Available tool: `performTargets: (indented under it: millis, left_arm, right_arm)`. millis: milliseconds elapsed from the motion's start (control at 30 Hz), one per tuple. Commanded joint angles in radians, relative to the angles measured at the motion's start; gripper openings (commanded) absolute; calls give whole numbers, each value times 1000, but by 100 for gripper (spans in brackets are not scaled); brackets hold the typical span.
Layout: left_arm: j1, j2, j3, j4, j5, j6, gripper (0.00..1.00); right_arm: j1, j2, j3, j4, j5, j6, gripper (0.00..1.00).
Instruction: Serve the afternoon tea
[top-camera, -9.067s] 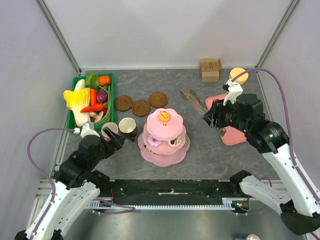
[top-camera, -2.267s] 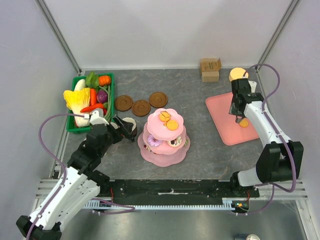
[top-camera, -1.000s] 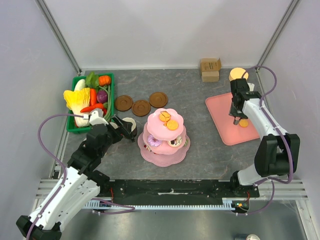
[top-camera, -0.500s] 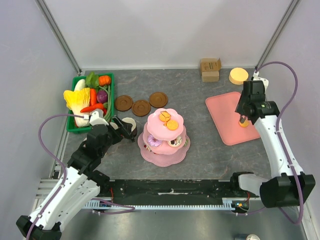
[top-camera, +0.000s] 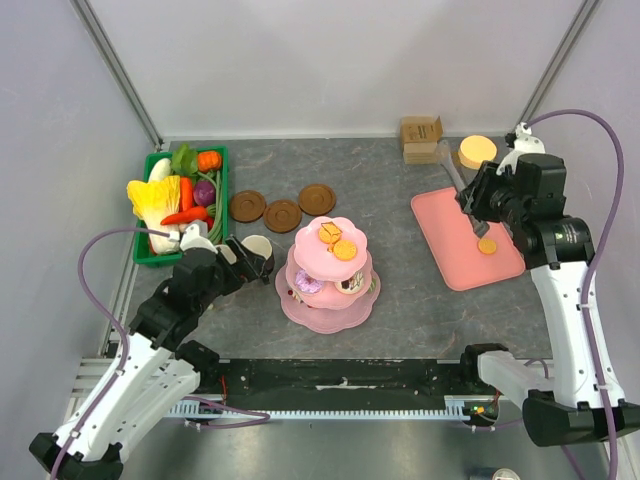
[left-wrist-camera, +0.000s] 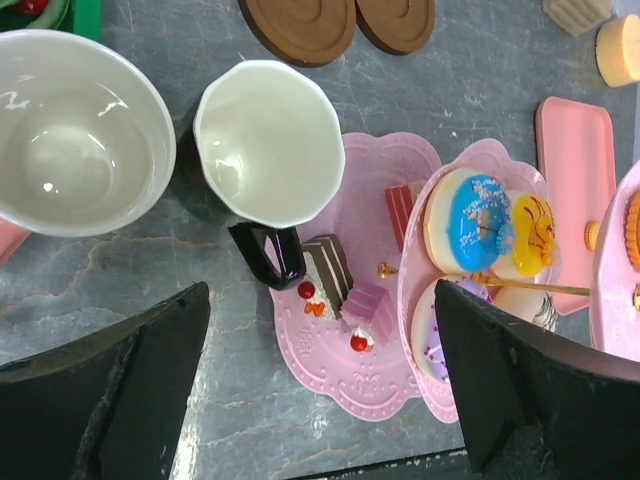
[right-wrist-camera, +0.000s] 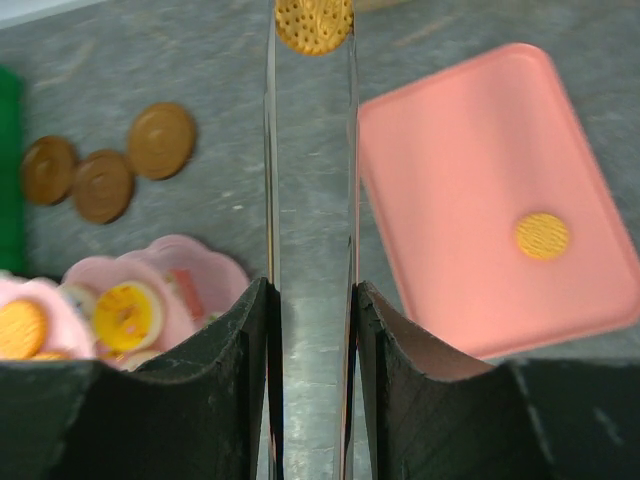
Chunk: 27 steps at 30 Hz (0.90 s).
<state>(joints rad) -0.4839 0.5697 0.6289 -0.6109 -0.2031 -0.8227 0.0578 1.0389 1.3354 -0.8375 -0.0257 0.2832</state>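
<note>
My right gripper (top-camera: 470, 196) (right-wrist-camera: 312, 290) is shut on a pair of metal tongs (right-wrist-camera: 271, 160), raised over the pink tray's (top-camera: 445, 215) far edge. The tong tips pinch an orange biscuit (right-wrist-camera: 314, 22). Another orange biscuit (top-camera: 487, 246) lies on the tray. The pink tiered stand (top-camera: 300, 306) holds two more biscuits (top-camera: 343, 251) on top, with donuts (left-wrist-camera: 468, 215) and cake bits (left-wrist-camera: 330, 270) lower down. My left gripper (top-camera: 236, 262) (left-wrist-camera: 322, 296) hangs open over the dark mug (left-wrist-camera: 268, 140) and the stand's edge. A pale mug (left-wrist-camera: 70, 130) sits beside it. Three brown saucers (top-camera: 282, 214) lie behind.
A green basket of toy vegetables (top-camera: 180, 195) stands at the left. Two small cardboard boxes (top-camera: 420, 138) and a yellow round disc (top-camera: 477, 151) sit at the back right. Grey walls close in both sides.
My right arm has lifted from the tray and swung the tongs up and leftward with a biscuit in their tips. The left arm has barely moved.
</note>
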Motion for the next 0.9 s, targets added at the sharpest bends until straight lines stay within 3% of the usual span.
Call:
performTargets:
  millis: [0,233,733,867]
  left_arm:
    - [4,-8,64,-82,27,-32,99]
    - [2,-18,74,-125,48,-42,99]
    - [2,-41,72,-170,73,-75,99]
    - [2,-59,69,-188,79,-87,99]
  right_arm:
    - [25,-37,70,72,-261,-27,35]
    - [175,-37,126,140,-448,-4,35]
    - [654,50,220,172,-388,-84,35]
    - [827,56,214,138,-268,-114,35]
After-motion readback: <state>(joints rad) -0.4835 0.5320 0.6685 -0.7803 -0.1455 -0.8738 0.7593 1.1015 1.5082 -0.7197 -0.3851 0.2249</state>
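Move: The cake stand's top tier, already bearing two biscuits, lies some 29 cm left of the right hand, about 5 cm back and 10 cm below it. The pink tray's middle is roughly 9 cm right, 6 cm ahead and 29 cm down; the nearest brown coaster about 34 cm left and 19 cm ahead, as low. From the left hand the top tier is some 19 cm right, 3 cm ahead and 3 cm above. The biscuit, still pinched in the tongs' tips, is swung away from the tray towards the cake stand: the right hand sweeps about 23 cm left, curving some 11 cm back and rising 8 cm early on, its grip on the tongs kept, while the wrist turns nearly 60 degrees counter-clockwise. The empty left hand eases 3 cm back, tipping slightly down, fingers still wide open. ##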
